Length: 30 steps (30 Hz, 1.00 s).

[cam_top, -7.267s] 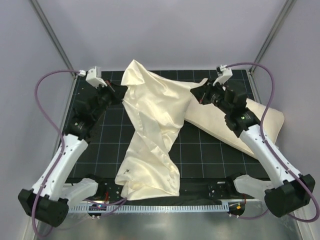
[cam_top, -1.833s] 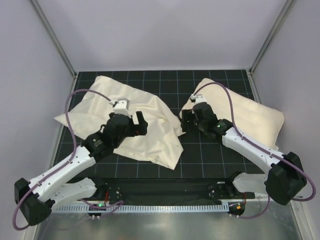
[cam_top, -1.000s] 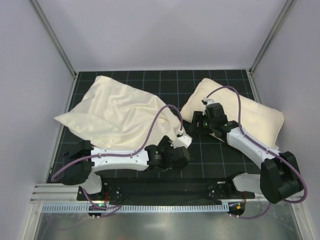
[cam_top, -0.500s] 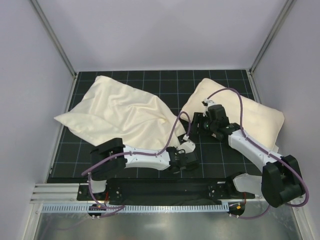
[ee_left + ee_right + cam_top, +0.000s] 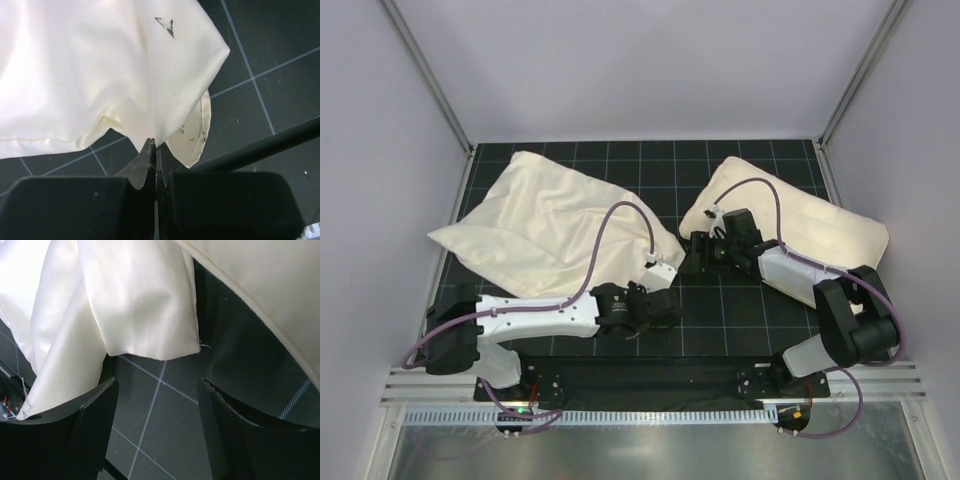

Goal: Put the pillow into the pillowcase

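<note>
The pillowcase [image 5: 550, 225] lies spread and wrinkled on the left of the black mat. The pillow [image 5: 820, 225] lies at the right, partly under my right arm. My left gripper [image 5: 665, 285] is low at the pillowcase's near right corner. In the left wrist view it [image 5: 154, 144] is shut, with the pillowcase's [image 5: 100, 65] hem pinched at the tips. My right gripper [image 5: 692, 250] sits between pillow and pillowcase. In the right wrist view it [image 5: 159, 385] is open and empty over the mat, with a pillowcase flap [image 5: 140, 305] just ahead and the pillow's seamed edge [image 5: 265, 280] at the upper right.
The black gridded mat [image 5: 740, 320] covers the table. Grey walls and metal posts enclose the back and sides. A purple cable loops over the pillowcase [image 5: 610, 225]. A black cable crosses the left wrist view [image 5: 260, 147].
My left gripper has drawn back left to the pillowcase's near right corner. My right gripper has moved left and lower toward that corner. The pillowcase lies flat, no longer held up.
</note>
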{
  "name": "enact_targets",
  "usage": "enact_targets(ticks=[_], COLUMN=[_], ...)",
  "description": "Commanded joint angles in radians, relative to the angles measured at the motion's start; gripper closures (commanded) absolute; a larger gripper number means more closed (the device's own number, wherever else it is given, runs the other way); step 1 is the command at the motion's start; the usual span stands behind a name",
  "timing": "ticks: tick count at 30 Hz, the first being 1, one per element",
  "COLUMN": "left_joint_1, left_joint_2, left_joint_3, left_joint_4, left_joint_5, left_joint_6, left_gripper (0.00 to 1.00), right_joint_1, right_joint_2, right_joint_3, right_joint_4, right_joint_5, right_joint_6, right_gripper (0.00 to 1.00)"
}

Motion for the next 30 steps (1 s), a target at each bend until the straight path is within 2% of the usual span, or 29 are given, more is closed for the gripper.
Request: enact_targets(ticks=[1, 7, 15, 18, 19, 21, 22, 23, 26, 30], left_joint_1=[0.021, 0.023, 0.043, 0.054, 0.067, 0.084, 0.097, 0.101, 0.106, 0.106], left_joint_2=[-0.042, -0.102, -0.233, -0.274, -0.282, -0.294, -0.297, -0.299, -0.297, -0.286], left_joint_3=[-0.045, -0.084, -0.125, -0.14, -0.147, -0.157, -0.171, -0.177, -0.191, -0.197], left_joint_4=[0.004, -0.014, -0.065, -0.076, -0.074, -0.08, -0.082, -0.082, -0.087, -0.119], left_joint_5=[0.026, 0.022, -0.001, -0.006, -0.007, -0.01, -0.012, -0.012, -0.016, -0.049], left_joint_6=[-0.018, -0.046, -0.064, -0.064, -0.061, -0.06, -0.058, -0.057, -0.061, -0.075], left_gripper=[1.0, 1.0, 1.0, 1.0, 1.0, 1.0, 1.0, 1.0, 1.0, 1.0], right_joint_1=[-0.001, 0.015, 0.087, 0.099, 0.101, 0.105, 0.105, 0.105, 0.104, 0.102], right_joint_2=[0.048, 0.146, 0.25, 0.275, 0.275, 0.242, 0.223, 0.206, 0.156, 0.221], right_joint_3=[0.069, 0.125, 0.188, 0.21, 0.21, 0.204, 0.201, 0.211, 0.315, 0.547], right_joint_4=[0.094, 0.109, 0.1, 0.079, 0.074, 0.068, 0.059, 0.043, -0.059, -0.275], right_joint_5=[-0.07, -0.048, 0.106, 0.084, 0.082, 0.082, 0.093, 0.108, 0.169, 0.277], right_joint_6=[0.004, 0.023, 0.018, 0.011, 0.011, 0.011, 0.012, 0.012, -0.02, -0.072], right_gripper=[0.3, 0.3, 0.31, 0.52, 0.7, 0.8, 0.92, 0.96, 0.96, 0.96])
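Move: The right gripper hangs open just short of the pillowcase's right edge, which lies about 4 cm ahead, 4 cm to its left and 3 cm below. The pillow's near-left corner is about 5 cm ahead and 1 cm left of this hand, its middle 5 cm ahead and 18 cm right. The left gripper already holds the near corner: the pillowcase's middle lies 22 cm ahead and 18 cm left of it, the right edge 18 cm ahead and 3 cm right, both some 7 cm below. Bring the right gripper forward and left about 5 cm while sinking it around 3 cm onto the pillowcase's right edge, pinch the cloth shut there, then lift it some 5 cm and carry it a little farther forward. Meanwhile keep the left gripper's pinch on the near corner and draw it about 8 cm left, bobbing a couple of centimetres, with a slight counter-clockwise turn. ##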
